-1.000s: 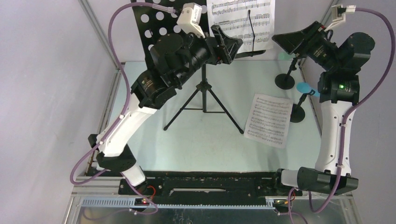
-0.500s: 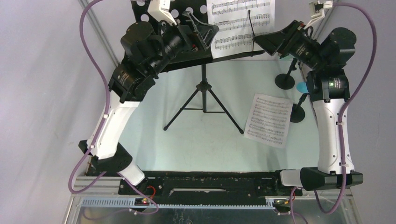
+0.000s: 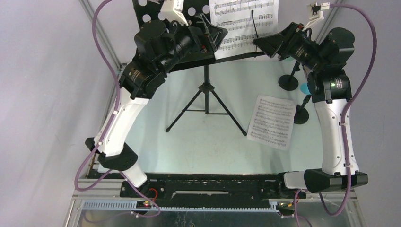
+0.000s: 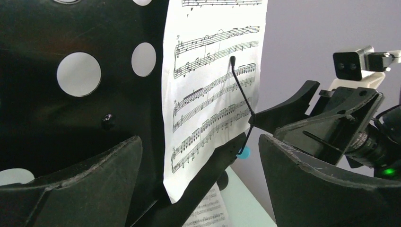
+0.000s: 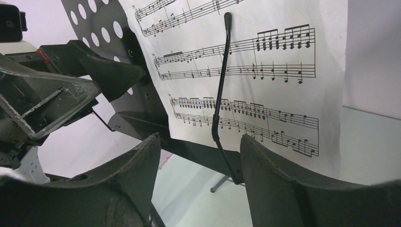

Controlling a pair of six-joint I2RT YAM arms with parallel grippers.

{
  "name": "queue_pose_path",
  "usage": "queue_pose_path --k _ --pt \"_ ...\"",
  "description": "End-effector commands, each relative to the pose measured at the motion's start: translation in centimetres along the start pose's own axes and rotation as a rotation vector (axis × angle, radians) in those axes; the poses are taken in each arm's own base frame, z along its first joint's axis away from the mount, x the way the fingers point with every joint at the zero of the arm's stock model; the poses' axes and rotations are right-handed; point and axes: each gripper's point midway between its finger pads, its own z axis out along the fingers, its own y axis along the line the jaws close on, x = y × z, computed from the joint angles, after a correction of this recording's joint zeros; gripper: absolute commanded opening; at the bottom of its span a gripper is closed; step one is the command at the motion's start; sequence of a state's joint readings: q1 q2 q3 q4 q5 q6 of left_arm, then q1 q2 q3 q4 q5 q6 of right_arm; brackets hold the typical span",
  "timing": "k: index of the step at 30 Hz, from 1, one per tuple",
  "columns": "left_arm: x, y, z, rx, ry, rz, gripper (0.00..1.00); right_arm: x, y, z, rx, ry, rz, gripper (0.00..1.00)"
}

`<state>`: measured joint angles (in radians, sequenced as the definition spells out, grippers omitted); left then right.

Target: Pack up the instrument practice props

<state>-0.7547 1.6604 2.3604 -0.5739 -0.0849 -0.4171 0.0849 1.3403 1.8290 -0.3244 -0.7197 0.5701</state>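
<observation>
The black tripod music rack [image 3: 206, 90] stands at the back of the table, its perforated desk [image 4: 47, 104] facing the arms. A white sheet-music page [image 3: 243, 21] rests on the desk's ledge under a thin wire retainer [image 5: 220, 85]. My left gripper [image 3: 216, 34] is open at the page's left edge, with the ledge and the page's lower corner between its jaws [image 4: 199, 142]. My right gripper [image 3: 263, 44] is open in front of the page's lower right, its jaws either side of the wire's foot [image 5: 199, 137]. Another page [image 3: 272, 122] lies flat on the table.
Two black round-based mic holders [image 3: 288, 82] [image 3: 300, 117] stand at the right, partly hidden behind the right arm. A blue toy microphone [image 3: 306, 88] shows between them. Grey walls close in on the left and right. The two grippers face each other closely across the desk.
The left arm swung left and back to the desk's ledge, and its jaws opened wider. The right gripper moved left, toward the page on the desk.
</observation>
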Motion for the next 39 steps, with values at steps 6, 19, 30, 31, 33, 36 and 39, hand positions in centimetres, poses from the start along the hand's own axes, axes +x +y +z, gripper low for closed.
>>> queue_pose_path --k 6,19,30,31,33,36,39 --pt "-2.1 -0.1 0.7 0.014 -0.08 0.026 1.0 -0.7 1.9 -1.2 -0.025 -0.022 -0.069 0.7" --pt "-0.2 -0.2 3.2 0.07 -0.046 0.019 1.0 -0.8 2.7 -1.8 -0.032 -0.023 -0.085 0.7" --pt "0.9 -0.5 4.1 0.116 -0.026 0.018 0.82 -0.6 2.2 -1.5 -0.026 -0.022 -0.076 0.7" --pt "0.8 -0.6 4.2 0.119 -0.029 0.015 0.81 -0.7 2.1 -1.4 -0.024 -0.023 -0.073 0.7" --pt "0.8 -0.5 4.6 0.127 -0.035 0.004 0.77 -0.9 2.0 -1.3 -0.023 -0.031 -0.073 0.7" --pt "0.8 -0.5 5.1 0.142 -0.041 -0.014 0.73 -1.1 1.7 -1.0 -0.016 -0.042 -0.057 0.7" --pt "1.1 -0.3 5.5 0.142 -0.036 -0.017 0.64 -1.4 1.6 -0.7 -0.017 -0.052 -0.055 0.7"
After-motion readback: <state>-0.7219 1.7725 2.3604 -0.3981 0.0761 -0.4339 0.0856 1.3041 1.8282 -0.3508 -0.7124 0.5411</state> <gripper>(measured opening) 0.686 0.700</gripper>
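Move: The remaining music sheet's middle is about 8 cm ahead of the left hand, 8 cm to its right and 5 cm above. The black page clip across it stands some 8 cm ahead, 11 cm right and 3 cm higher; the desk's bare left half is roughly 6 cm ahead, 12 cm left and 3 cm higher. From the right hand, the sheet's middle is about 6 cm ahead, 5 cm left and 5 cm up, the clip roughly 4 cm ahead, 3 cm left and 2 cm up. Towards the sheet's left edge the left hand works to its right and a little forward, about 5 cm in all, swinging slightly clockwise; as it arrives its wide-open fingers narrow by about a third on either side of the edge, without shutting. The right hand eases back some 1.5 cm from the clip, then stays, fingers still part open. ##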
